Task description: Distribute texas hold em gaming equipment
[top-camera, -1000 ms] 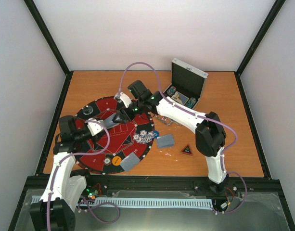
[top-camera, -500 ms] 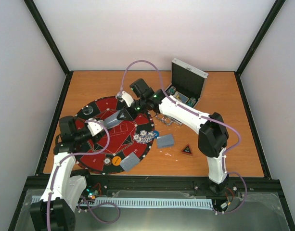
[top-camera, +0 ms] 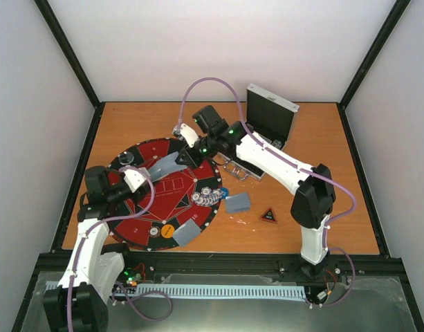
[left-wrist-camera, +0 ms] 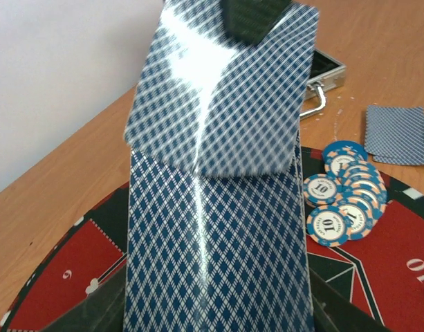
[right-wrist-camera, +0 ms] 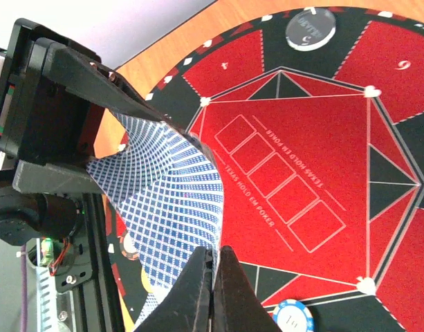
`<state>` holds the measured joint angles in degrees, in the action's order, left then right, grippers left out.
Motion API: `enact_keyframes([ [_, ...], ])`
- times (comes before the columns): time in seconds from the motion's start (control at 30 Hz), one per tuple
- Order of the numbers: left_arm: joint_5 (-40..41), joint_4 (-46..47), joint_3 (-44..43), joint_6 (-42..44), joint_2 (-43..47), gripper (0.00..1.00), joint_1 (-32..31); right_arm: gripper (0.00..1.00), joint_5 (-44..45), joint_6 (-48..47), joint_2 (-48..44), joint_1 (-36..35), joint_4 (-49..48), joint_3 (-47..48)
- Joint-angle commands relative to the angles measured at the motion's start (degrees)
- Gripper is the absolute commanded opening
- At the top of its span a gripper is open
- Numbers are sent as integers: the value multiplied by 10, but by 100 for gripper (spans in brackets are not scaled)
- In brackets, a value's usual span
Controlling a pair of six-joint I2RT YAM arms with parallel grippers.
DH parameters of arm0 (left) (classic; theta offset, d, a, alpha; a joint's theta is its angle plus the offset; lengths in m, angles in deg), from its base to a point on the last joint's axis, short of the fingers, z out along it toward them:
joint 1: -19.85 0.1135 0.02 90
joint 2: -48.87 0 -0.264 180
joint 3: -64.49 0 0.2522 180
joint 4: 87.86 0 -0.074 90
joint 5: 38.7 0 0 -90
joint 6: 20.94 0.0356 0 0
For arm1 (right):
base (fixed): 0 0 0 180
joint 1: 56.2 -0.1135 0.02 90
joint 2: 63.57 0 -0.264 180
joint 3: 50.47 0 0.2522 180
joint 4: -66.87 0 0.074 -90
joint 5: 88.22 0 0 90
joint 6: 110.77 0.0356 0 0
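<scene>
My left gripper (top-camera: pixel 139 181) hovers over the round red-and-black mat (top-camera: pixel 139 225), shut on a deck of blue-checked playing cards (left-wrist-camera: pixel 218 256). My right gripper (top-camera: pixel 184 155) is shut on the far edge of the top card (left-wrist-camera: pixel 225 97), which bends up off the deck. The right wrist view shows its fingertips (right-wrist-camera: pixel 229 287) pinching that curved card (right-wrist-camera: pixel 173 194), with the left gripper (right-wrist-camera: pixel 59 104) behind. Poker chips (top-camera: pixel 210 195) lie on the mat's right rim. Two dealt card piles (top-camera: pixel 238 202) (top-camera: pixel 186 234) and the triangle marker (top-camera: pixel 268 216) rest nearby.
The open silver case (top-camera: pixel 270 121) stands at the back right, its handle toward the mat. A clear disc (top-camera: pixel 126 159) sits on the mat's far left rim, and a yellow disc (top-camera: pixel 168 230) on its near rim. Black frame posts border the table.
The right gripper has shut on the top card and moved back and to the right, drawing the card up off the deck. The left gripper has held still with the deck.
</scene>
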<state>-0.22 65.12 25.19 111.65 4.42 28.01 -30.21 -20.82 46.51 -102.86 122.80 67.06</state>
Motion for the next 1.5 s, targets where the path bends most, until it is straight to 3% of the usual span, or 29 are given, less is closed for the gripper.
enact_keyframes([
  [0.0,40,65,-3,-118,-1,43,-3,3,38,-10,-32,17,29,30],
  [0.27,119,112,19,-246,19,42,-2,3,117,-48,-51,21,15,82],
  [0.57,346,118,-14,-332,38,41,37,3,327,-169,7,-37,-106,68],
  [0.93,441,92,-49,-399,70,40,43,3,348,-302,194,-97,-238,102],
  [1.3,461,105,-81,-410,90,40,50,3,497,-333,393,-167,-188,280],
  [1.47,467,112,-87,-398,98,40,50,3,484,-328,442,-201,-151,304],
])
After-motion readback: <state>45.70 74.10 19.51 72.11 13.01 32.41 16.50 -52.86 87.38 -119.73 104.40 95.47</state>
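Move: The card pinched in the right fingers still overlaps the deck held in the left hand; the deck's middle is about 8 cm to the right hand's left, 1 cm back and 6 cm below. The silver disc, by which this card is taken, lies some 8 cm ahead, 20 cm left and 22 cm below; the chip pile is 7 cm back, 7 cm right and equally low. From the left hand the disc is roughly 11 cm ahead, 9 cm left and 17 cm down. The top card, kept pinched in the shut right fingers, is drawn clear of the deck forward and up some 8 cm each, then swept left and down across the mat towards the silver disc, the fingers swinging round to point more forward. Meanwhile the left hand keeps its grip on the deck and takes it about 15 cm left, rising later, turning counter-clockwise nearly 60 degrees. ##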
